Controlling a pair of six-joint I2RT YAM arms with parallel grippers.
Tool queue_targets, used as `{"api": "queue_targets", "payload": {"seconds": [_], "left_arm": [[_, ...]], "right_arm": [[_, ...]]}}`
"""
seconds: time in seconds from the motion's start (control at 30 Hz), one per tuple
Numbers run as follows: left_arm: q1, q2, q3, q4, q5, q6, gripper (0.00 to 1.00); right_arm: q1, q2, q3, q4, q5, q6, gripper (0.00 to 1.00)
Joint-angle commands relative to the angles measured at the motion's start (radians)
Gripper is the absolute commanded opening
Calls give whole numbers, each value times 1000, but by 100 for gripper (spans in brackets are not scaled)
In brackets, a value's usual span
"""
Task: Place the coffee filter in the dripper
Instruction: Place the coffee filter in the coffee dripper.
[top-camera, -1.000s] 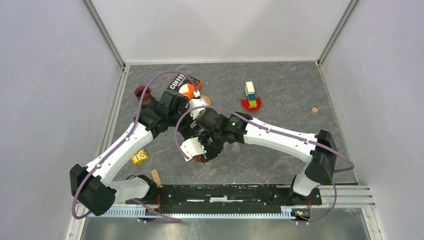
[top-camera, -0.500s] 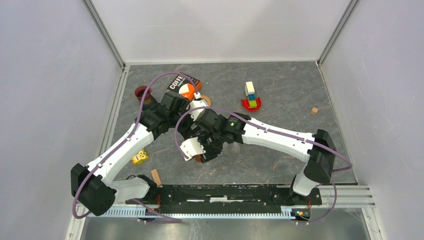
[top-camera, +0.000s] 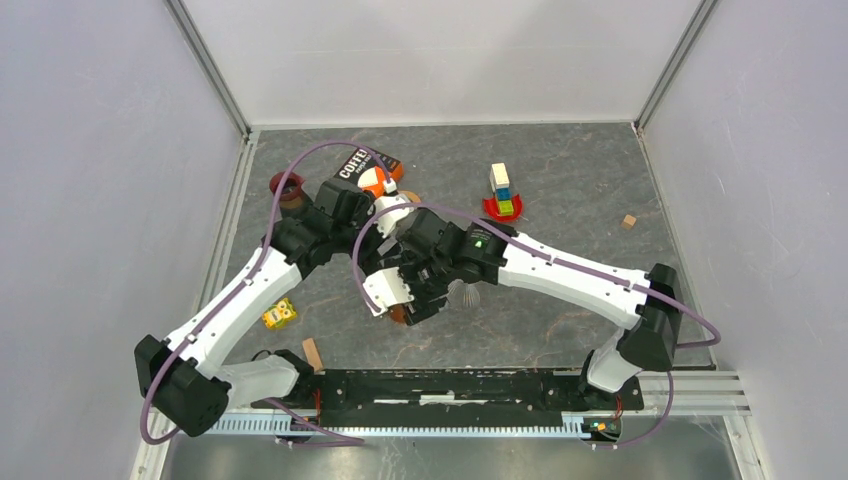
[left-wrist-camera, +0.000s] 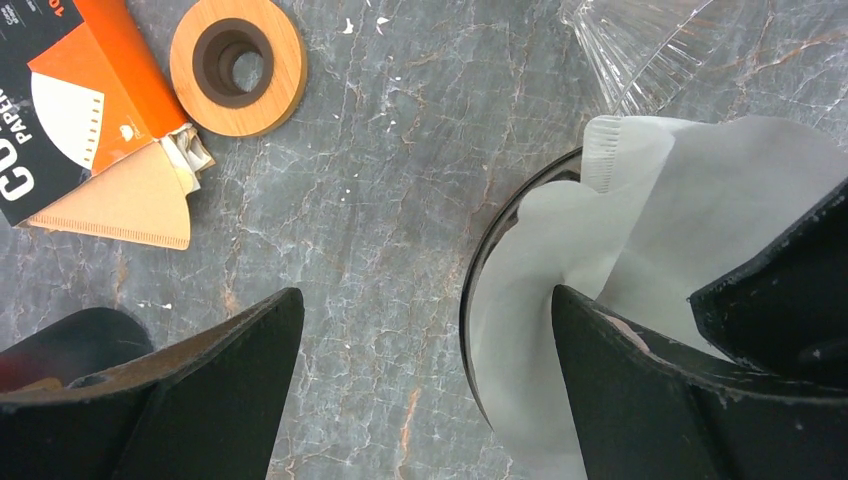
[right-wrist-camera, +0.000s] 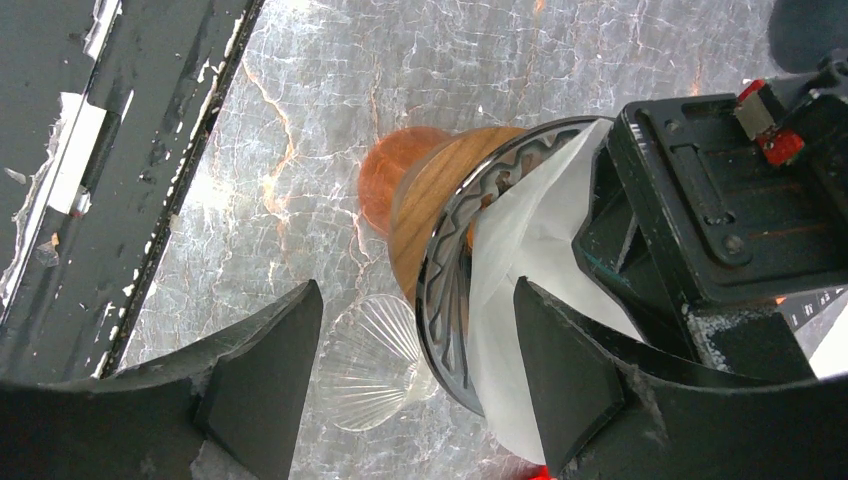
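The dripper (right-wrist-camera: 445, 255), a ribbed glass cone in a wooden collar on an orange base, stands upright between both grippers. The white coffee filter (right-wrist-camera: 510, 260) sits inside its rim. My right gripper (right-wrist-camera: 415, 290) is open and straddles the rim, with one finger against the filter's inside and the other clear of the dripper. From the left wrist view the filter (left-wrist-camera: 650, 230) fills the dripper's dark rim (left-wrist-camera: 475, 290). My left gripper (left-wrist-camera: 425, 300) is wide open, one finger inside the filter and the other over bare table. From above only the orange base (top-camera: 402, 317) shows beneath the arms.
A clear ribbed glass piece (right-wrist-camera: 370, 365) lies beside the dripper. The coffee filter box (left-wrist-camera: 60, 110), loose brown filters (left-wrist-camera: 130, 205) and a wooden ring (left-wrist-camera: 237, 65) lie nearby. A block tower (top-camera: 502, 190), a brown cup (top-camera: 285, 187) and a yellow toy (top-camera: 280, 314) stand farther off.
My right gripper's jaws have widened around the dripper's rim. Both arms have shifted only slightly over the same spot.
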Motion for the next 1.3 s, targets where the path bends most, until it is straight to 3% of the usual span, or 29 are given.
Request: {"api": "queue_targets", "payload": {"seconds": [0.0, 0.6, 0.93, 1.1, 1.27], "left_arm": [[1, -31, 53, -20, 26, 32, 100], [0, -93, 124, -83, 95, 40, 100], [9, -102, 163, -63, 51, -18, 100], [71, -96, 244, -50, 72, -144, 100], [269, -28, 312, -58, 19, -273, 93]], "right_arm": [[-9, -49, 47, 4, -23, 0, 78], [-45, -65, 120, -13, -68, 15, 79], [-97, -112, 97, -12, -131, 26, 79], [-239, -195, 80, 26, -224, 82, 79], [-346, -284, -10, 108, -229, 151, 78]]}}
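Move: Back and to the right of the left hand, about 7 cm each way and slightly lower, sits the white coffee filter in the dripper. From the right hand it lies some 3 cm ahead and 7 cm to the left. The tape roll is about 14 cm ahead of the left hand and 7 cm to its right, and the coffee box 22 cm straight ahead. The clear plastic cone is 3 cm ahead of the right hand and 4 cm to its right; all three lie far below, on the table. Backing out of the filter, both hands rise slowly with fingers kept open, about 5 cm on the left and 4 cm on the right, and hesitate. Then both speed up to roughly 10 cm of lift: the left eases forward and left, while the right swings about 6 cm forward and 5 cm right, its fingertips tipping upward, away from the dripper. ##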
